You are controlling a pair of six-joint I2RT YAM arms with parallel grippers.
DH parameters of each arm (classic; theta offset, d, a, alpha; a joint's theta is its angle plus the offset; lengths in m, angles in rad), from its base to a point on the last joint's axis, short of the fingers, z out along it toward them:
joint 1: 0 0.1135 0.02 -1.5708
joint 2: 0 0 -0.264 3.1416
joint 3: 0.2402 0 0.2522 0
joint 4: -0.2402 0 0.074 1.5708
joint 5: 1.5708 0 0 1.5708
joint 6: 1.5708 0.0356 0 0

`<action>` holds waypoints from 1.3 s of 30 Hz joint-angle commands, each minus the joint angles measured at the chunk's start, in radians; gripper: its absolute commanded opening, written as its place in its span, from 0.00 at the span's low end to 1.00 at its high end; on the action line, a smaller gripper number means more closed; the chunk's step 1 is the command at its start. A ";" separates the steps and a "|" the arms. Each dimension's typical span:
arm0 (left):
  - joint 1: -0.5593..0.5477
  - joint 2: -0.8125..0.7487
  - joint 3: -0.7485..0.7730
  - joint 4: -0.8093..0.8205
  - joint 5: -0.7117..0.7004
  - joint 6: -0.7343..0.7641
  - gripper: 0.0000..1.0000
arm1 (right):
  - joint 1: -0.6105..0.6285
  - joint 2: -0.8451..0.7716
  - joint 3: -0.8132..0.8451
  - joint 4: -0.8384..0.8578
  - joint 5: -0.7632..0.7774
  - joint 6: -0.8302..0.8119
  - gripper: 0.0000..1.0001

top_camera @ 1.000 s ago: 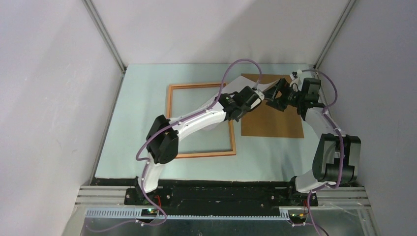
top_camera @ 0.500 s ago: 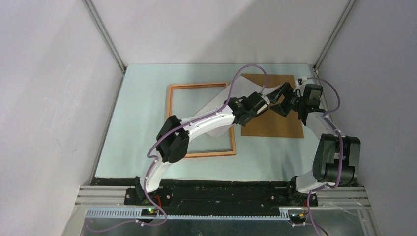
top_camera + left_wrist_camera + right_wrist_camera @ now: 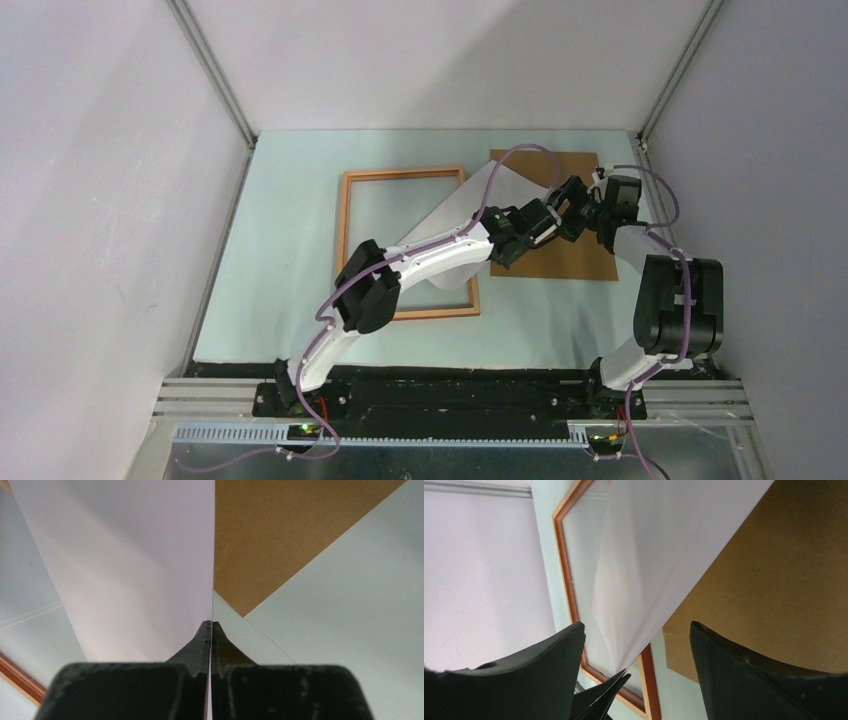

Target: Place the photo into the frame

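Observation:
The photo is lifted and tilted over the frame's right side, its white reverse towards me. My left gripper is shut on the photo's edge, and its fingertips pinch the sheet. My right gripper stands open just beside it. In the right wrist view the photo hangs in front of the gap between the spread fingers, touching neither. The orange-brown frame lies flat on the table.
A brown backing board lies flat to the right of the frame, under both grippers. The pale green mat ends at grey walls on three sides. The left arm stretches across the frame's lower left corner.
My left arm has carried the photo to the right, up to the right gripper. The right gripper has come down towards the photo's edge, its fingers a little closer together.

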 commanded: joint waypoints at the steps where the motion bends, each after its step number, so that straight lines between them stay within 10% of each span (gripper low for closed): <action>1: -0.019 0.023 0.103 0.036 0.014 -0.034 0.00 | 0.051 0.037 -0.016 0.030 -0.011 -0.025 0.78; 16: -0.027 0.067 0.152 0.011 0.053 -0.051 0.32 | 0.058 0.093 -0.016 0.065 -0.026 -0.020 0.39; 30: -0.028 -0.018 0.101 0.000 0.148 -0.077 0.93 | 0.001 0.148 0.000 0.082 -0.057 -0.023 0.00; 39: 0.008 -0.216 -0.025 0.007 0.187 -0.022 1.00 | -0.049 0.164 0.044 0.046 -0.139 -0.060 0.00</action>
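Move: The right hand stands open over the photo's free edge; the stretch it will pinch lies about 5 cm below it and roughly 1 cm to its left. The brown board's middle is some 12 cm below, about 1 cm ahead and 2 cm to the right, and the frame's middle about 25 cm left and 6 cm back. The left hand already pinches that same edge nearer its near corner; the stretch aimed at lies about 9 cm ahead and 3 cm right of it, at much the same height. The right hand sinks about 5 cm onto the photo's raised edge, swinging some 2.5 cm left and back again while its fingertips tip a little further down, and its wide fingers close to pinch the edge. Meanwhile the left hand eases about 3 cm to the right along with the held edge, opens wide to let go of the photo, and at the last draws back some 3 cm and begins to lift. ##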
